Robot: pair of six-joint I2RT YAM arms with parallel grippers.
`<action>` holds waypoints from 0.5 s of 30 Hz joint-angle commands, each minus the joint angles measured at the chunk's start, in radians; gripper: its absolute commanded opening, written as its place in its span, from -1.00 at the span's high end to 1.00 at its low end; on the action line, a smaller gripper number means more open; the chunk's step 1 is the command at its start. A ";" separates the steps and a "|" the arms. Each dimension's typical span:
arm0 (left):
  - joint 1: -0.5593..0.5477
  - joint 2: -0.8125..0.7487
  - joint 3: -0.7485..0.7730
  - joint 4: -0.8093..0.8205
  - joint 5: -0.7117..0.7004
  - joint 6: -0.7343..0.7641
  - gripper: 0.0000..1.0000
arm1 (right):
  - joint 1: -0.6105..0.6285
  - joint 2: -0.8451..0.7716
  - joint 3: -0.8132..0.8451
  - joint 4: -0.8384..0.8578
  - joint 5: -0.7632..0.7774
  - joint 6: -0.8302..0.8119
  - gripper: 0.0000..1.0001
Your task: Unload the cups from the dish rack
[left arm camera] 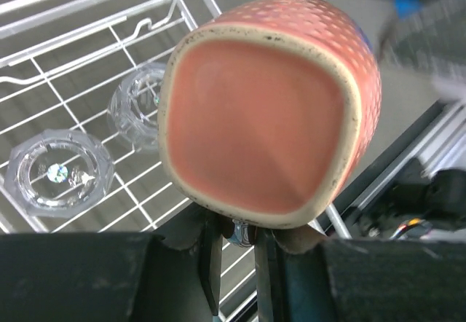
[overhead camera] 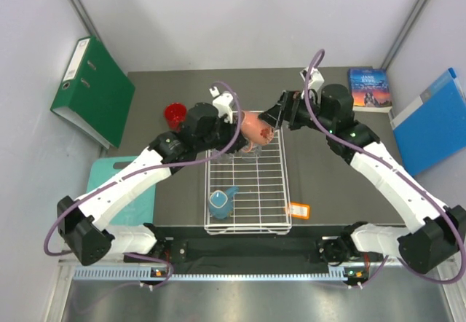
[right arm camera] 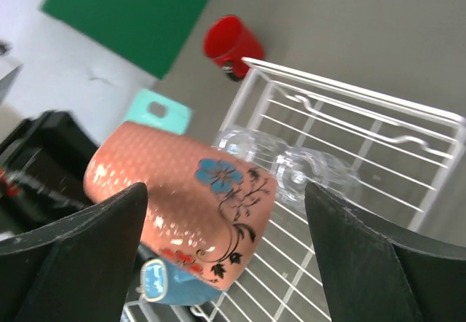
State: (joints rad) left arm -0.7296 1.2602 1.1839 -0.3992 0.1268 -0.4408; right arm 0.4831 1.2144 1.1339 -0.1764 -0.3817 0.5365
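Observation:
My left gripper point(overhead camera: 237, 122) point(left arm camera: 236, 249) is shut on the blue handle point(left arm camera: 240, 233) of the salmon-pink mug point(overhead camera: 258, 128) point(left arm camera: 269, 114). It holds the mug on its side above the far end of the white dish rack point(overhead camera: 273, 191). My right gripper point(overhead camera: 277, 117) point(right arm camera: 226, 191) is open, and its fingers point(right arm camera: 80, 253) straddle the mug point(right arm camera: 182, 198). Two clear tumblers point(left arm camera: 58, 173) point(left arm camera: 137, 107) stand in the rack's far end. The light-blue mug point(overhead camera: 220, 202) lies in the near left of the rack. The red mug point(overhead camera: 175, 113) point(right arm camera: 233, 41) stands on the table left of the rack.
A green binder point(overhead camera: 91, 89) leans at far left, with a teal cutting board point(overhead camera: 116, 183) under my left arm. A book point(overhead camera: 370, 89) and a blue folder point(overhead camera: 433, 122) lie at far right. An orange tag point(overhead camera: 298, 209) sits at the rack's near right corner.

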 commanded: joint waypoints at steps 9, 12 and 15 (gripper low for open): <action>-0.235 0.065 0.089 -0.090 -0.377 0.148 1.00 | 0.003 -0.134 0.023 -0.210 0.379 -0.113 -0.79; -0.283 0.090 0.088 -0.118 -0.407 0.151 1.00 | 0.003 -0.156 0.014 -0.230 0.379 -0.118 -0.79; -0.317 0.105 0.074 -0.124 -0.437 0.137 1.00 | 0.002 -0.174 0.006 -0.241 0.405 -0.125 -0.79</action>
State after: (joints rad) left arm -1.0065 1.3682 1.2228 -0.5663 -0.2256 -0.3084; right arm 0.4831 1.0897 1.1332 -0.4007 -0.0322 0.4381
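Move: From the left hand, which already holds the pink cup, the rack's bare middle lies roughly 2 cm back, 8 cm right and 23 cm below. The two glass cups stand about 11 cm ahead, one 5 cm left and one 5 cm right; the blue cup is 11 cm back and 6 cm left, all some 19 cm lower. For the already open right hand, the pink cup is about 7 cm left, 2 cm back and 4 cm lower. Down and back, the left hand carries the pink cup about 5.5 cm lower over the rack and 4 cm nearer the base, drifting slightly right and rolling its left side up some 20 degrees, fingers keeping their pinch on the handle. The right hand, fingers staying wide open, draws off about 7 cm to its right, away from the cup, swinging clockwise. ##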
